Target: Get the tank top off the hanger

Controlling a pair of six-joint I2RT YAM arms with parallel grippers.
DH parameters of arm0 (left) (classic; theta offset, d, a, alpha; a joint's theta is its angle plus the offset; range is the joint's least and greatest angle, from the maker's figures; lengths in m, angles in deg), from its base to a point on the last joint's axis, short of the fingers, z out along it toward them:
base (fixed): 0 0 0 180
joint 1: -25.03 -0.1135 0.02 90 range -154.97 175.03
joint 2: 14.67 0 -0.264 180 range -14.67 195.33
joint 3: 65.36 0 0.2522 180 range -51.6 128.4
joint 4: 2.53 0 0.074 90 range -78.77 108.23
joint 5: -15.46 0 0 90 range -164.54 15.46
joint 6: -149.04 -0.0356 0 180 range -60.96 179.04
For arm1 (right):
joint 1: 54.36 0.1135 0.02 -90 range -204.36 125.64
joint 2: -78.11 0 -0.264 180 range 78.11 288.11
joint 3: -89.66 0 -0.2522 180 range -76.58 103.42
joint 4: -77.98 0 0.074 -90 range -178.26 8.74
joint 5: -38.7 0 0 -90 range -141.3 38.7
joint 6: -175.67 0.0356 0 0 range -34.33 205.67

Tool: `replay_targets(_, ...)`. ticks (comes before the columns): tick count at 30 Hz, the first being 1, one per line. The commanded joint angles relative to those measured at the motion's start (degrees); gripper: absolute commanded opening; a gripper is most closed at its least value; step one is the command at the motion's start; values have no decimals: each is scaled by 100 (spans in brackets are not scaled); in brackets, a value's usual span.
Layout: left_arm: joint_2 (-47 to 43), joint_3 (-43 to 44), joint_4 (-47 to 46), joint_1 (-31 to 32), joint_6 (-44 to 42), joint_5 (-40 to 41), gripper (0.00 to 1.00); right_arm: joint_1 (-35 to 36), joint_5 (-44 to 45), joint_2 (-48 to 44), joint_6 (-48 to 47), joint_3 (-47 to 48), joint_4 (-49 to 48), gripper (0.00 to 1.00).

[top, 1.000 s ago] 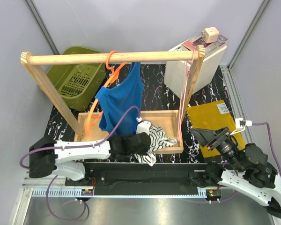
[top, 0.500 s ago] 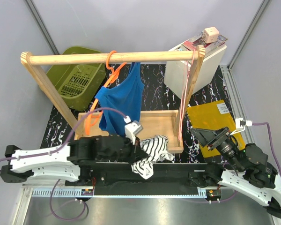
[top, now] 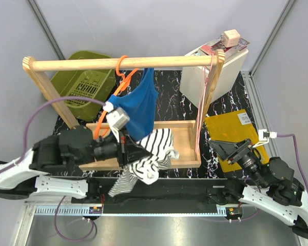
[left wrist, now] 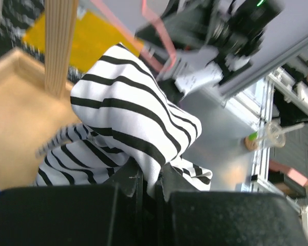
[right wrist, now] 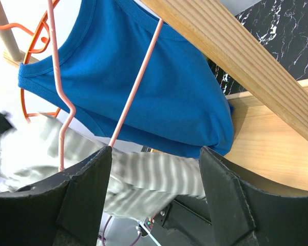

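The blue tank top (top: 136, 105) hangs from the orange hanger (top: 122, 72), whose hook is over the wooden rail (top: 82, 64). One strap sits high near the rail and the body droops toward the tray. My left gripper (top: 131, 149) is in front of and below the tank top, shut on a black-and-white striped garment (top: 151, 148) that dangles from it. In the left wrist view the striped cloth (left wrist: 128, 113) is pinched between the jaws (left wrist: 153, 179). My right gripper (top: 236, 151) stands open at the right, empty. Its wrist view shows the tank top (right wrist: 143, 87) and the orange hanger (right wrist: 33, 41) beyond the open gripper (right wrist: 154, 154).
A wooden tray (top: 185, 138) forms the rack's base. A thin pink hanger (top: 200, 118) hangs by the right post. An olive green basket (top: 82, 84) lies at the back left, a white box (top: 215, 72) at the back right, and a yellow pad (top: 231, 130) lies by my right gripper.
My left arm has swung left and up, lifting the striped garment off the tray so it hangs in the air. The tank top, hanger and right arm have not moved.
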Motion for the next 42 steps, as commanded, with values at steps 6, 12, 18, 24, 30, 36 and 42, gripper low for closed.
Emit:
replay_targets(6,1217,3445,550,20,-1543,807,0,-2,202,2,-24,137,-16,77)
replay_targets(12,2096,4828,27,20,-2738,1739,0,-19,184,19,-50,198,-16,77)
replay_targets(18,2317,4779,-2070,20,-4486,2441,0,-2,184,98,-85,251,-7,77)
replay_targets(24,2650,5179,-3605,-199,-6262,2865,0,-10,88,353,-164,435,10,77)
replay_targets(30,3081,5419,-4696,-1119,-7197,3129,0,-10,140,520,-340,770,81,77)
replay_targets(36,3125,5376,-4608,-2659,-6293,2602,0,-1,281,651,-472,743,89,78)
replay_targets(42,3258,5211,-5511,-4063,-5834,2791,0,-10,97,1318,-657,1068,107,78)
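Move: The left hand, with the striped tank top already pinched, has the green basket about 45 cm ahead, 33 cm to its left and 32 cm below. On the way, the rack's bar has its middle 17 cm ahead, 5 cm left and 14 cm higher; the blue top hangs about 14 cm ahead, 5 cm left and 5 cm below. From the right hand, the basket is some 37 cm ahead, 58 cm left and 25 cm below. The left hand keeps its shut pinch on the striped tank top and hoists it, first almost straight up for some 20 cm, then curving forward and to the left while still rising, to end about 34 cm higher, 21 cm farther out and 15 cm left, above the rack's bar and on the basket's side of the blue top. Meanwhile the wrist swings counter-clockwise, so that the fingers go from pointing right and slightly down to pointing forward and tipped up by roughly 40 degrees, as the open, empty right hand rises about 3 cm beside the pink hanger. ##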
